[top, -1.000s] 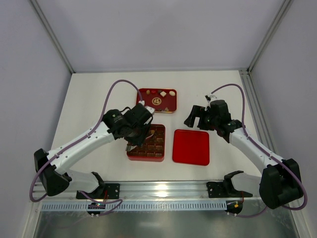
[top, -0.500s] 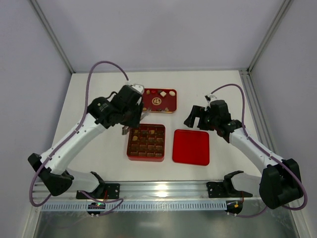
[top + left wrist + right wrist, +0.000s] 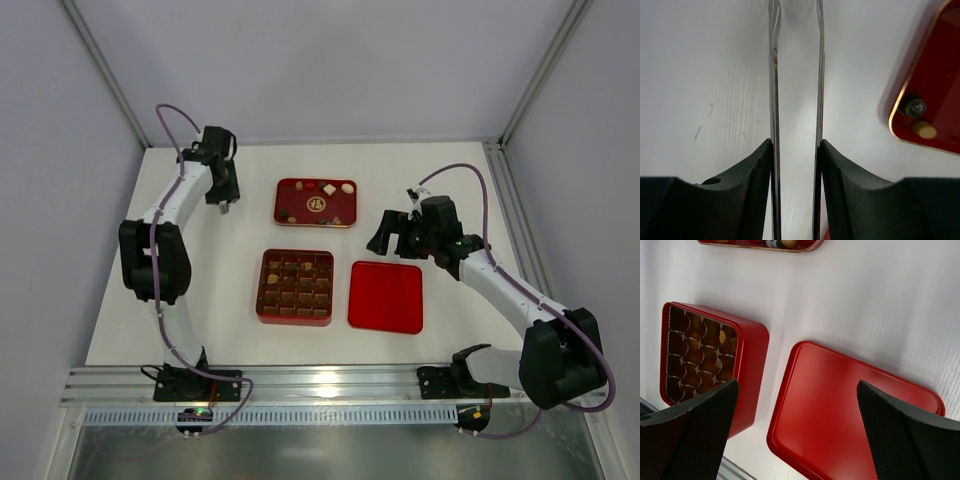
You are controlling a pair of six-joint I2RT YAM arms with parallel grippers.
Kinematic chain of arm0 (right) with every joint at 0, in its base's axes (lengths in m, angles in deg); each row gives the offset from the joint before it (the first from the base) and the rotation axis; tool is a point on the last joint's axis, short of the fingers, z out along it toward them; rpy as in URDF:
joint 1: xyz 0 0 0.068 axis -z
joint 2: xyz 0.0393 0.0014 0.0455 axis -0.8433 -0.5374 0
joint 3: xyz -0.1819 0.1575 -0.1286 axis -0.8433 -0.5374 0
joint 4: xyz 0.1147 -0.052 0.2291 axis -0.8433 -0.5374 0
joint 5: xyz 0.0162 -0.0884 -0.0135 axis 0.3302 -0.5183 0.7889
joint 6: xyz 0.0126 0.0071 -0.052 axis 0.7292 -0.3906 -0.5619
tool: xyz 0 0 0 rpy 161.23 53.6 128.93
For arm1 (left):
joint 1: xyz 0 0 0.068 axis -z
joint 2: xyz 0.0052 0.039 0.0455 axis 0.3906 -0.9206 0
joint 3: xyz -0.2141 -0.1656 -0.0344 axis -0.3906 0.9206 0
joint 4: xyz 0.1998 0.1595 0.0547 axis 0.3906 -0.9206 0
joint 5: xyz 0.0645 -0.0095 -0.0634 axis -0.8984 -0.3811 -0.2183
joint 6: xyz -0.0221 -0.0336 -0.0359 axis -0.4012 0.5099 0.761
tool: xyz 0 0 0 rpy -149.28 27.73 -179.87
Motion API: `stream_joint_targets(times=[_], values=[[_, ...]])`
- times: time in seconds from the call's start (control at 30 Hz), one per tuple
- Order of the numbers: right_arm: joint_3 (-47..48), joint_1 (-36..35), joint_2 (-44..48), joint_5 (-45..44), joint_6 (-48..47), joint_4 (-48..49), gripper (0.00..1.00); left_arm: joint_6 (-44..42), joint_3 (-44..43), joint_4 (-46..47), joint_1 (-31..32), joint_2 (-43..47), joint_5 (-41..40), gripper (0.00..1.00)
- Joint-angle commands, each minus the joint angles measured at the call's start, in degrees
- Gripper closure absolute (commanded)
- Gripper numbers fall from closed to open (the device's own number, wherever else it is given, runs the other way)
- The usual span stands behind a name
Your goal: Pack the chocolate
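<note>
Chocolate pieces (image 3: 329, 187) in white, tan and dark lie in an oblong red tray (image 3: 286, 195) at the back. A dark piece (image 3: 915, 106) and a tan piece (image 3: 925, 130) show in the tray corner (image 3: 900, 107). The red box (image 3: 262, 300) with brown compartments holds a few pieces (image 3: 275, 275). My left gripper (image 3: 223, 203) hovers over bare table left of the tray, shut on metal tweezers (image 3: 774, 75) whose blades stand apart with nothing between them. My right gripper (image 3: 797, 385) stands open above the flat red lid (image 3: 855, 410).
The lid (image 3: 386, 296) lies right of the box (image 3: 752, 365), a narrow strip of table between them. The tray's edge (image 3: 765, 246) shows at the top of the right wrist view. A metal rail (image 3: 330, 385) runs along the near table edge.
My left arm has swung up and away from over the box to the far back left, tweezers still gripped. The right arm has shifted only slightly.
</note>
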Motion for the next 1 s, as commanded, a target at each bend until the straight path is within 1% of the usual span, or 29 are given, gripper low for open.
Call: stream_joint_targets(times=[0.0,0.13,0.2,0.27,0.3,0.37,0.63,0.8,0.97], values=[[2.3,-0.2,-0.4,1.3,-1.0,1.2,0.0,-1.8,-1.6,6.7,-3.5,-2.5,0.4,0.58],[1.0,-0.2,0.2,0.6,-1.6,1.3,0.0,-1.5,0.3,10.0,-6.3,-7.2,1.0,0.56],[0.4,-0.2,0.4,-0.1,-1.8,1.0,0.0,-1.3,0.7,10.3,-7.0,-8.3,1.6,0.54],[-0.1,-0.2,0.9,-0.7,-1.8,0.9,0.0,-1.2,0.8,10.6,-7.3,-9.8,2.0,0.51],[-0.7,-0.2,1.0,-0.9,-1.8,0.9,0.0,-1.2,1.3,10.8,-7.3,-10.2,2.0,0.46],[-1.2,-0.3,1.5,-1.5,-1.8,1.0,0.0,-1.3,1.5,11.0,-7.4,-11.3,2.5,0.42],[-2.1,-0.2,1.8,-2.9,-1.8,0.8,0.0,-1.5,2.1,11.2,-7.7,-13.9,2.7,0.35],[-2.8,-0.2,2.1,-3.6,-1.8,0.3,0.0,-1.8,2.6,11.3,-8.1,-14.5,2.5,0.28],[-3.5,0.5,2.8,-4.7,-1.9,-0.8,0.0,-2.0,2.6,11.3,-8.2,-13.9,2.7,0.15]])
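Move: The left hand, still squeezing the tongs, is bound for the bare table at their resting spot: roughly 2 cm ahead, 5 cm left and 13 cm below. The red tray with the last chocolates lies some 25 cm to the hand's right and 5 cm ahead; the divided box is about 24 cm back and 20 cm right, both near table height. From the right hand, the resting spot is about 17 cm ahead, 53 cm left and 11 cm below. Keeping the tongs between its fingers, the left hand lowers them about 11 cm to the bare table left of the tray, first slanting some 5 cm left and a little forward, then straight down. The fingers open from under half to most of their width on the way, easing their squeeze, while the wrist tips down slightly. The empty, open right hand sinks about 2 cm, drifting slightly right. ##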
